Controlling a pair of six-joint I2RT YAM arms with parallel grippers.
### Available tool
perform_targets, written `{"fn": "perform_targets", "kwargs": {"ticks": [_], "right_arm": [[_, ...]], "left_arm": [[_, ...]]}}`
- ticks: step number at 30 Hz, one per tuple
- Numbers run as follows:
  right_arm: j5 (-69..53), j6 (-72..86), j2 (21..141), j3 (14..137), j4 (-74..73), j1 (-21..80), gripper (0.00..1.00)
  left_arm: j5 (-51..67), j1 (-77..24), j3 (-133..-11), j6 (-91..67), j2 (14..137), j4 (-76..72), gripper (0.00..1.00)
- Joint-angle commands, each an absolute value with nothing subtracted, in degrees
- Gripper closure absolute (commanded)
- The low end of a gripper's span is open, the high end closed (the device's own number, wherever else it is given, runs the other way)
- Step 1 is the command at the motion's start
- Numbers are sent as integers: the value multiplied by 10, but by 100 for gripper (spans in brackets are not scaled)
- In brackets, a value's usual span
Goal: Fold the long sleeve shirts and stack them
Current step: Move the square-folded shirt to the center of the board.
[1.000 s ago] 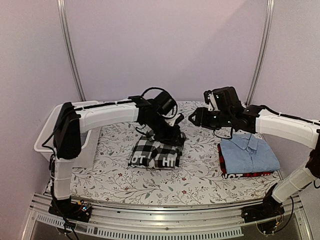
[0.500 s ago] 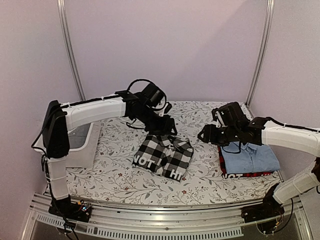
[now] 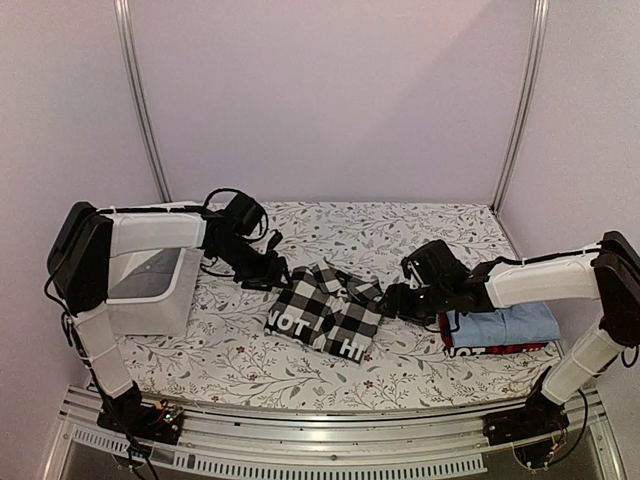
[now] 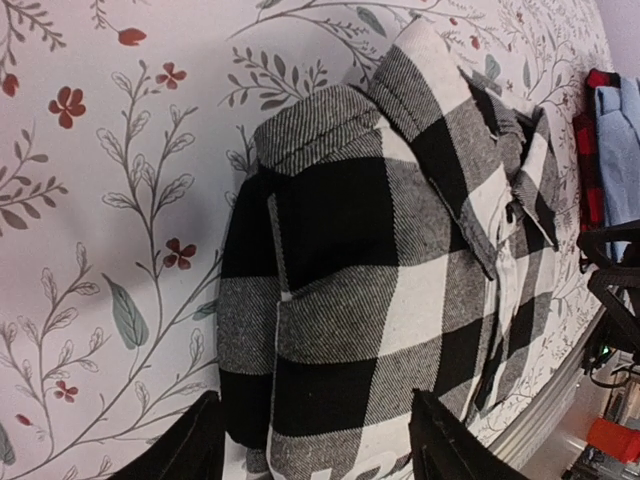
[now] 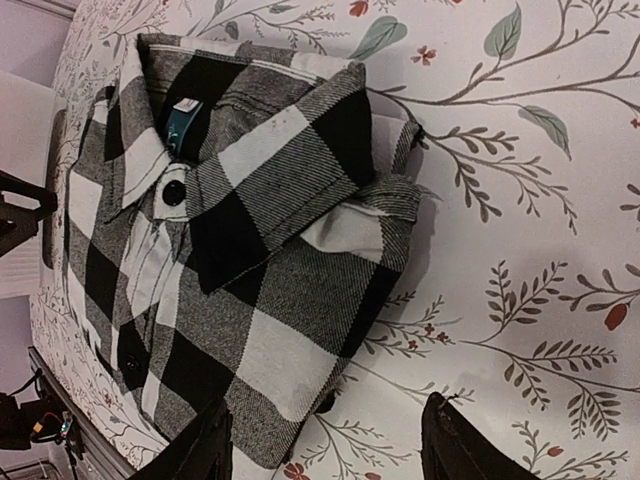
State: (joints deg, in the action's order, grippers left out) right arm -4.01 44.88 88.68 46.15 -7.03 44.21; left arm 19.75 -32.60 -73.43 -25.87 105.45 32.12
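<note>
The black-and-white checked shirt (image 3: 327,312) lies folded in the middle of the table, its white lettering toward the front. My left gripper (image 3: 272,272) is low at the shirt's left edge. In the left wrist view this gripper (image 4: 318,450) is open, with the checked cloth (image 4: 380,260) lying below and between its fingers. My right gripper (image 3: 392,300) is low at the shirt's right edge. Seen from the right wrist, it (image 5: 330,445) is open, with the shirt's corner (image 5: 240,260) just ahead of one finger. The light blue shirt (image 3: 505,325) lies folded on the red-and-black one (image 3: 490,350) at the right.
A white plastic tub (image 3: 150,290) stands at the table's left edge, close behind the left arm. The flowered tablecloth (image 3: 400,235) covers the table. The two-shirt stack shows as a red and blue strip (image 4: 605,130) in the left wrist view.
The left gripper opened, let go of the checked shirt and drew back to its left edge. The shirt ended up turned slightly. The right gripper came down and left to the shirt's right edge.
</note>
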Motion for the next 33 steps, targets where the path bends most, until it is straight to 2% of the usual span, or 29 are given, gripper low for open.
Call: {"fn": "perform_targets", "kwargs": {"ticks": [1,6,13,22,26,28,29,33], "right_arm": [[-54,471,918,451,-17,445,38],[-65,472,951,453,-4,445,39],[-60,479,992,470,19,446,45],[-53,473,1054,522,11,453,51],[-53,468,1076,543,6,458,55],[-53,464,1086,554,1,460,59],[-53,461,1089,561,1,461,61],[-54,449,1108,592,-22,466,67]], "left_arm": [[195,-324,-719,-246,1061,289,41],[209,-323,-697,-263,1067,259,48],[220,-324,-686,-275,1091,234,51],[221,-341,-660,-318,1116,196,65],[216,-355,-647,-344,1118,187,78],[205,-360,-638,-356,1111,186,94],[196,-361,-634,-363,1105,187,99],[147,-359,-600,-376,1055,207,100]]}}
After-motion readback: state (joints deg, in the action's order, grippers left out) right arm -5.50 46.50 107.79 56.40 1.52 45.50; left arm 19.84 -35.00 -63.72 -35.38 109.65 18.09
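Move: The square-folded plaid shirt lies flat between the hands. From the left hand its middle is about 9 cm to the right, 5 cm back and 6 cm below; from the right hand, about 13 cm to the left, level fore and aft, and 6 cm below. The denim stack is some 24 cm to the right of the right hand, while the white bin stands roughly 28 cm to the left of the left hand and 3 cm ahead. The shirt's left edge is pinched by the left hand, which sinks about 6 cm onto it, easing back slightly, and shuts its fingers fully. The right hand comes down some 4 cm beside the right edge, then slides low to the left and forward about 5 cm, bringing that edge below the collar between its fingers, which are partly closed and still closing. ##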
